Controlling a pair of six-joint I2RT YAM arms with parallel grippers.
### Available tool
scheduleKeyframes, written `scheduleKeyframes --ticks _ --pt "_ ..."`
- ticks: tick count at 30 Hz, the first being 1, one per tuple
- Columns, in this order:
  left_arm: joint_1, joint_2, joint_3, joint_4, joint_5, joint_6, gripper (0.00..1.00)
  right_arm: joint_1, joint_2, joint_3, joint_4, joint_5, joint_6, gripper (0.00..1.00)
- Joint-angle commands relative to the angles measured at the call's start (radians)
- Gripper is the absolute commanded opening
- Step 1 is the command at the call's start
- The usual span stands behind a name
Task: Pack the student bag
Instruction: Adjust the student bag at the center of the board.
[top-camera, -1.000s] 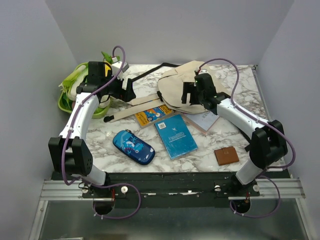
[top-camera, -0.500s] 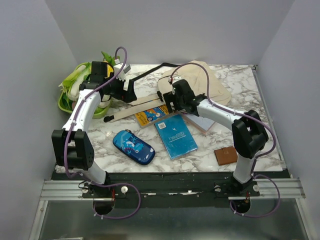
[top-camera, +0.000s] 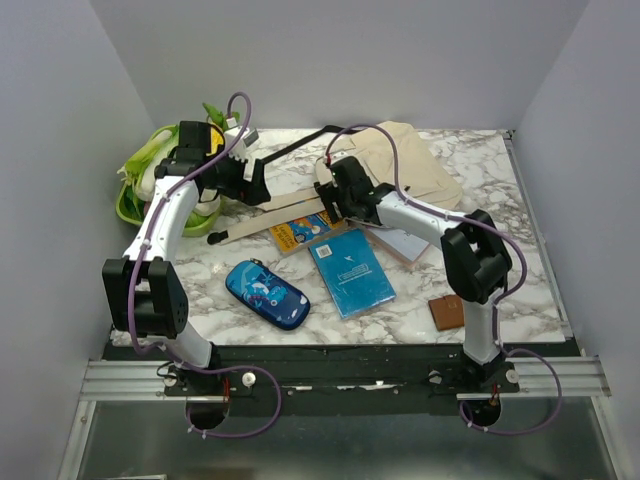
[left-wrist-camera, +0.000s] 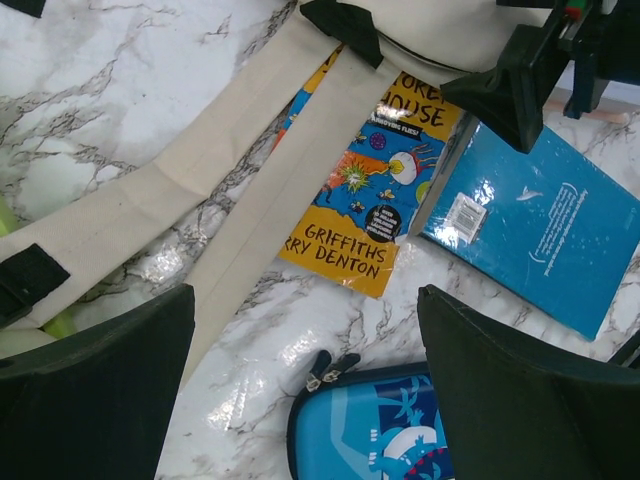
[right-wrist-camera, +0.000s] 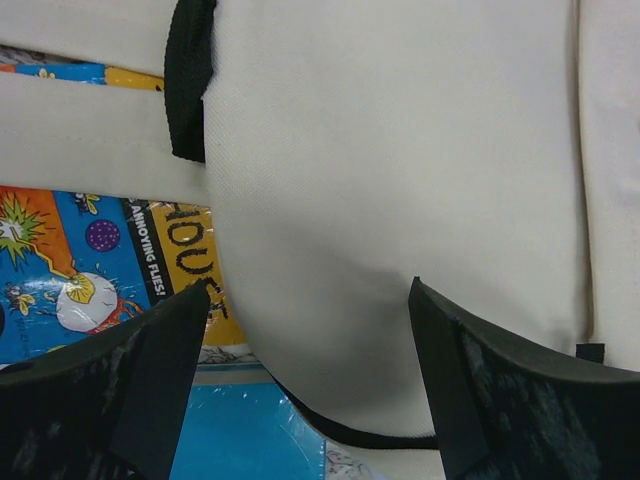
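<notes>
The student bag (top-camera: 410, 165), soft beige cloth with black trim, lies at the back middle of the marble table. Its long beige straps (top-camera: 270, 210) run left toward my left arm. My right gripper (top-camera: 335, 197) hovers at the bag's near left edge. In the right wrist view the right gripper (right-wrist-camera: 310, 370) is open, and the bag's rounded beige corner (right-wrist-camera: 400, 180) lies between its fingers, untouched. My left gripper (top-camera: 255, 185) is open above the straps (left-wrist-camera: 200, 190). In the left wrist view the left gripper (left-wrist-camera: 305, 390) holds nothing.
A yellow storybook (top-camera: 305, 228) lies half under the straps, with a blue book (top-camera: 350, 270) beside it. A dark-blue pencil case (top-camera: 266, 294) sits front left. A brown wallet (top-camera: 452, 312) lies front right, a pale notebook (top-camera: 410, 243) under the right arm, and a green basket of vegetables at far left.
My right arm has swung left, from above the bag's middle to its near left edge, with its jaws a touch narrower. The left arm has barely moved.
</notes>
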Motion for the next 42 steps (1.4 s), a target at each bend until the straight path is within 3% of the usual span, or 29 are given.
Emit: scheduleKeyframes --ticks 1,5,11,14,18,19,24,31,36,42 --pt "0.011 0.017 0.049 -0.044 0.041 0.024 0.99 0.01 0.065 0.061 -0.063 0.029 -0.009 0.88" --pt "0.019 0.018 0.06 -0.051 0.044 0.027 0.99 0.01 0.109 0.118 -0.102 0.039 0.006 0.8" --pt "0.026 0.011 0.043 -0.054 0.049 0.035 0.99 0.01 0.105 0.158 -0.116 0.068 -0.003 0.52" --pt "0.029 0.008 0.027 -0.051 0.05 0.038 0.99 0.01 0.085 0.172 -0.108 0.094 -0.015 0.35" --pt "0.031 0.003 0.014 -0.048 0.056 0.041 0.99 0.01 0.056 0.239 -0.091 0.183 -0.103 0.03" --pt "0.031 0.001 0.008 -0.048 0.055 0.044 0.99 0.01 0.04 0.25 -0.076 0.202 -0.121 0.01" --pt "0.058 -0.014 -0.015 -0.048 0.059 0.053 0.99 0.01 -0.015 0.334 -0.004 0.292 -0.27 0.01" --pt "0.08 -0.031 -0.035 -0.05 0.067 0.064 0.99 0.048 -0.11 0.354 0.132 0.277 -0.435 0.01" --pt "0.091 -0.031 -0.032 -0.048 0.081 0.057 0.99 0.181 -0.21 0.169 0.275 0.308 -0.635 0.01" --pt "0.095 -0.031 -0.035 -0.045 0.089 0.055 0.99 0.318 -0.374 -0.086 0.311 0.318 -0.56 0.01"
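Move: The student bag's left edge lies almost under the right hand, about 1 cm ahead and some 3 cm below. The comic book is about 6 cm back and 4 cm left of that hand; the blue workbook is roughly 15 cm back and 5 cm right, both about 4 cm below. From the left hand, that bag edge lies some 13 cm right, 2 cm ahead and 14 cm below. Right hand dips 2 cm, pinches the bag's left edge, lifts it over 20 cm, tipping up, then swings back-left. ##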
